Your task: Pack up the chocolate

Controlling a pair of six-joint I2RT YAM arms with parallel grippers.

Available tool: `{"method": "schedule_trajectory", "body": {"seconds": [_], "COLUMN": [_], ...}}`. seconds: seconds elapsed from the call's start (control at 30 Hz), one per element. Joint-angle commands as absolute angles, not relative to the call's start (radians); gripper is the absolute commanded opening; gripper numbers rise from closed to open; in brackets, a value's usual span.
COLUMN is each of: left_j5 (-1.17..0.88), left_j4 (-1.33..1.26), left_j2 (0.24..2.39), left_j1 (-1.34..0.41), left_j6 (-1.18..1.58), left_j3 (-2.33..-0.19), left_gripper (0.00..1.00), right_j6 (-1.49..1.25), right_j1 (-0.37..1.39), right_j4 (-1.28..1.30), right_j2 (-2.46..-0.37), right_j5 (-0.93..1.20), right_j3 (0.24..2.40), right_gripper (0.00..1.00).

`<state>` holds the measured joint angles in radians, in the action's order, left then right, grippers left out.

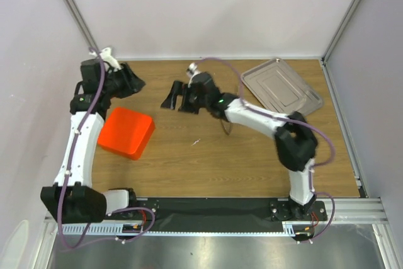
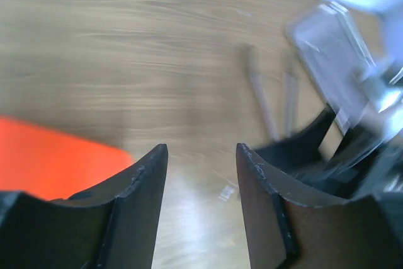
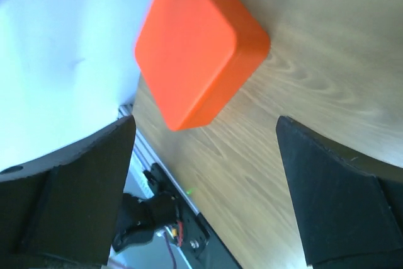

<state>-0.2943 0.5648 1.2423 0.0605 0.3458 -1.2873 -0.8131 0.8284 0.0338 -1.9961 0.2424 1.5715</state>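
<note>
No chocolate shows in any view. The orange box (image 1: 126,131) lies on the wooden table at the left, its smooth solid face up. My left gripper (image 1: 135,84) hovers just behind the box, jaws apart with only bare table between them (image 2: 201,149); a corner of the box (image 2: 44,155) shows at its left. My right gripper (image 1: 176,100) hangs over the table's middle, to the right of the box, wide open and holding nothing (image 3: 204,124). It looks down at the orange box (image 3: 195,42).
A metal tray (image 1: 281,86) sits at the back right, blurred in the left wrist view (image 2: 334,55). Thin metal tongs (image 1: 225,129) lie under the right arm, blurred in the left wrist view (image 2: 261,102). A tiny pale scrap (image 1: 196,142) lies mid-table. Walls close in the left, back and right.
</note>
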Motion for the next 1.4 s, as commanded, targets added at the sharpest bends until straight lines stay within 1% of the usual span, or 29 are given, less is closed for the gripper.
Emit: {"method": "schedule_trajectory", "body": {"seconds": [0.0,0.1,0.17,0.2,0.27,0.3,0.4,0.47,0.6,0.7,0.87,0.97,1.03,1.37], "left_j5": [-0.354,-0.368,-0.377,-0.377,-0.335,-0.328,-0.356,-0.386,-0.429,-0.431,-0.451,-0.408,-0.417,-0.417], "left_j4": [0.549,0.503,0.477,0.476,0.483,0.485,0.46,0.421,0.358,0.347,0.347,0.362,0.365,0.374], "left_j2": [1.134,1.045,0.984,0.967,0.933,0.921,0.844,0.812,0.743,0.719,0.715,0.698,0.692,0.67], "left_j1": [-0.079,-0.135,-0.178,-0.196,-0.242,-0.282,-0.308,-0.311,-0.313,-0.311,-0.313,-0.313,-0.313,-0.313], "left_j6": [0.307,0.316,0.311,0.305,0.267,0.258,0.253,0.265,0.29,0.299,0.313,0.339,0.337,0.339], "left_j3": [-1.304,-1.234,-1.186,-1.172,-1.128,-1.112,-1.037,-0.985,-0.933,-0.93,-0.946,-0.949,-0.953,-0.953], "left_gripper": [0.54,0.59,0.68,0.77,1.0,1.0,1.0,1.0,1.0,1.0,1.0,1.0,1.0,1.0], "right_j6": [-0.655,-0.569,-0.546,-0.543,-0.532,-0.526,-0.549,-0.577,-0.586,-0.568,-0.551,-0.538,-0.525,-0.529], "right_j1": [0.808,0.813,0.813,0.813,0.811,0.815,0.808,0.802,0.787,0.762,0.744,0.741,0.741,0.736], "right_j4": [0.205,0.374,0.457,0.471,0.5,0.509,0.558,0.619,0.686,0.667,0.631,0.617,0.609,0.6], "right_j2": [-1.745,-1.607,-1.534,-1.46,-1.392,-1.353,-1.218,-1.177,-1.102,-1.057,-1.039,-1.035,-1.031,-0.996], "right_j5": [0.099,-0.055,-0.127,-0.144,-0.191,-0.21,-0.299,-0.388,-0.486,-0.466,-0.417,-0.4,-0.39,-0.403], "right_j3": [1.525,1.5,1.462,1.438,1.375,1.356,1.292,1.263,1.223,1.194,1.187,1.186,1.18,1.166], "right_gripper": [0.99,1.0,1.0,1.0,1.0,1.0,1.0,1.0,1.0,1.0,1.0,1.0,1.0,1.0]}}
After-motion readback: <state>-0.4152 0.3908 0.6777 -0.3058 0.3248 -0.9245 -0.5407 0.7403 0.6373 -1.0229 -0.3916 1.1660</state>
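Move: Behind and below the left hand sits the closed chocolate box, about 6 cm back, 6 cm to its left and some 24 cm down. From the right hand, already raised and open, the box lies roughly 20 cm left, 4 cm back and 14 cm down. The metal tongs' middle is about 19 cm to the right hand's right and 7 cm ahead; a small white mark on the table is 7 cm right and 6 cm back. Leaving the box on both sides, the right hand sweeps about 30 cm to the right, rising some 11 cm and drawing back a little, fingers kept wide open. The left hand draws back and to its right, slightly higher by the end after a mid-way dip, and opens fully from half open. Both wrists swing clockwise about 30 degrees and tip up; both hands then nearly stop in free air. ##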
